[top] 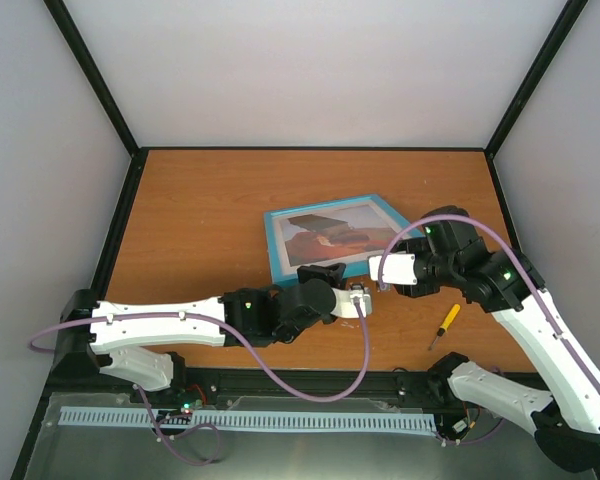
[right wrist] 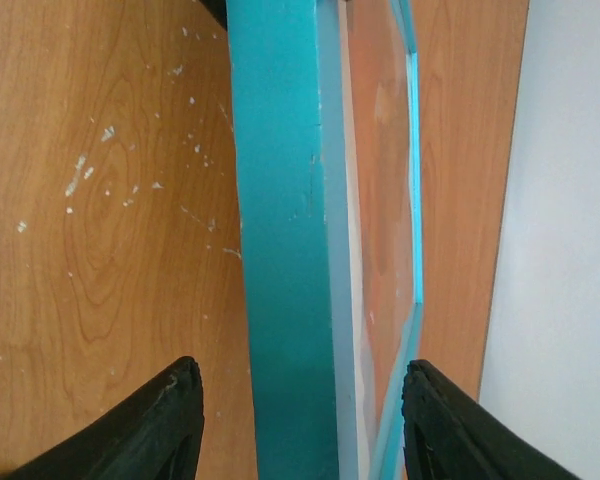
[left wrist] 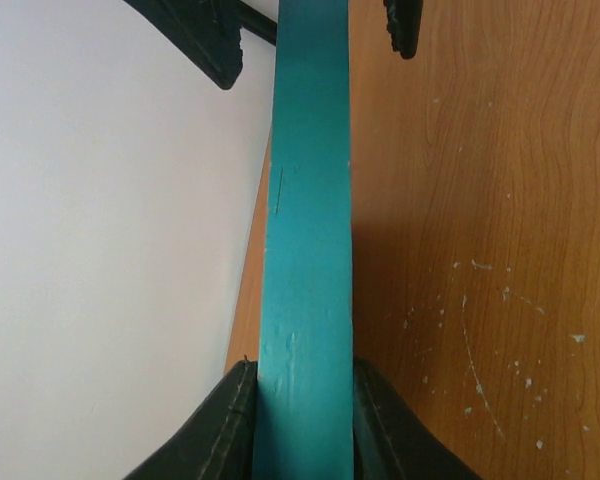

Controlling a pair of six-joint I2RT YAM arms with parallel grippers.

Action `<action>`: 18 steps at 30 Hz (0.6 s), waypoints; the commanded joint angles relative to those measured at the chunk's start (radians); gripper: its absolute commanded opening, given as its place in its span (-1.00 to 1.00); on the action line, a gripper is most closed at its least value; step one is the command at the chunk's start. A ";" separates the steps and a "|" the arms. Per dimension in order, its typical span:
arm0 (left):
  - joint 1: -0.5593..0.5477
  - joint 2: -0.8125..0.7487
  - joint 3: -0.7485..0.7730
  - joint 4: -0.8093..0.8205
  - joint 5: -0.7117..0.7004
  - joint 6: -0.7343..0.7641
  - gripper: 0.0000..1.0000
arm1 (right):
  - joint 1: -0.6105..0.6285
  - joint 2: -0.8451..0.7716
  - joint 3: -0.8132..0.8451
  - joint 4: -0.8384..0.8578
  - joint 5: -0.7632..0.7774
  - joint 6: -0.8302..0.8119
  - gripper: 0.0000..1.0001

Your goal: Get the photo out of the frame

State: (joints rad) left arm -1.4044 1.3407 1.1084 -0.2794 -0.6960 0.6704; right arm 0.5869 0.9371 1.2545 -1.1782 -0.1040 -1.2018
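Observation:
The frame (top: 277, 243), with a light-blue border, is held tilted in the air over the table's middle, and the photo (top: 332, 232) shows in it in red and orange. My left gripper (top: 322, 272) is shut on the frame's near edge. In the left wrist view the teal edge (left wrist: 305, 250) runs up from between both fingers (left wrist: 230, 420), which press on it. My right gripper (top: 376, 268) is at the frame's near right corner. Its fingers (right wrist: 165, 425) stand open on either side of the frame's edge (right wrist: 285, 250), with gaps on both sides. The photo (right wrist: 385, 200) shows behind the front border.
A small yellow-handled screwdriver (top: 446, 322) lies on the table (top: 200, 210) to the right of the frame, under the right arm. Black posts and pale walls close the table in at the back and on both sides.

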 commanded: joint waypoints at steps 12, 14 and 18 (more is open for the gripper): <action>0.005 -0.058 0.080 0.247 0.070 -0.033 -0.85 | 0.019 -0.066 -0.068 0.055 0.107 -0.105 -0.37; 0.007 -0.062 0.078 0.245 0.071 -0.043 -0.77 | 0.019 -0.065 -0.061 0.058 0.103 -0.106 -0.54; 0.008 -0.108 0.040 0.247 0.045 -0.125 0.62 | 0.019 -0.061 -0.021 0.037 0.073 -0.107 -0.76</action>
State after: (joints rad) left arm -1.3979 1.3266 1.1091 -0.1768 -0.6434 0.6613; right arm 0.5961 0.8776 1.1992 -1.1133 -0.0048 -1.2991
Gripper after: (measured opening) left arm 0.488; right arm 0.216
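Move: The frame's near edge hangs raised some 25 cm over the table: the left fingers already pinch it, while the right fingers stand open around its right part, about 1 cm ahead of and below the right hand point. The photo's middle lies roughly 13 cm ahead, 16 cm left and 14 cm below the right hand; from the left hand, 15 cm ahead, 5 cm right, 14 cm below. The screwdriver lies 16 cm right of the right hand, 2 cm back, 26 cm down. The right hand takes over the raised frame: it eases about 1 cm to the right and almost as far forward while its fingertips tip up some 10 degrees, and its fingers close from around the near edge until they pinch it. The left hand keeps its grip while drifting about 1 cm right and 1 cm up, then at the very end opens, lets go of the edge and rises another centimetre, rolling a few degrees so that its left side sinks. ##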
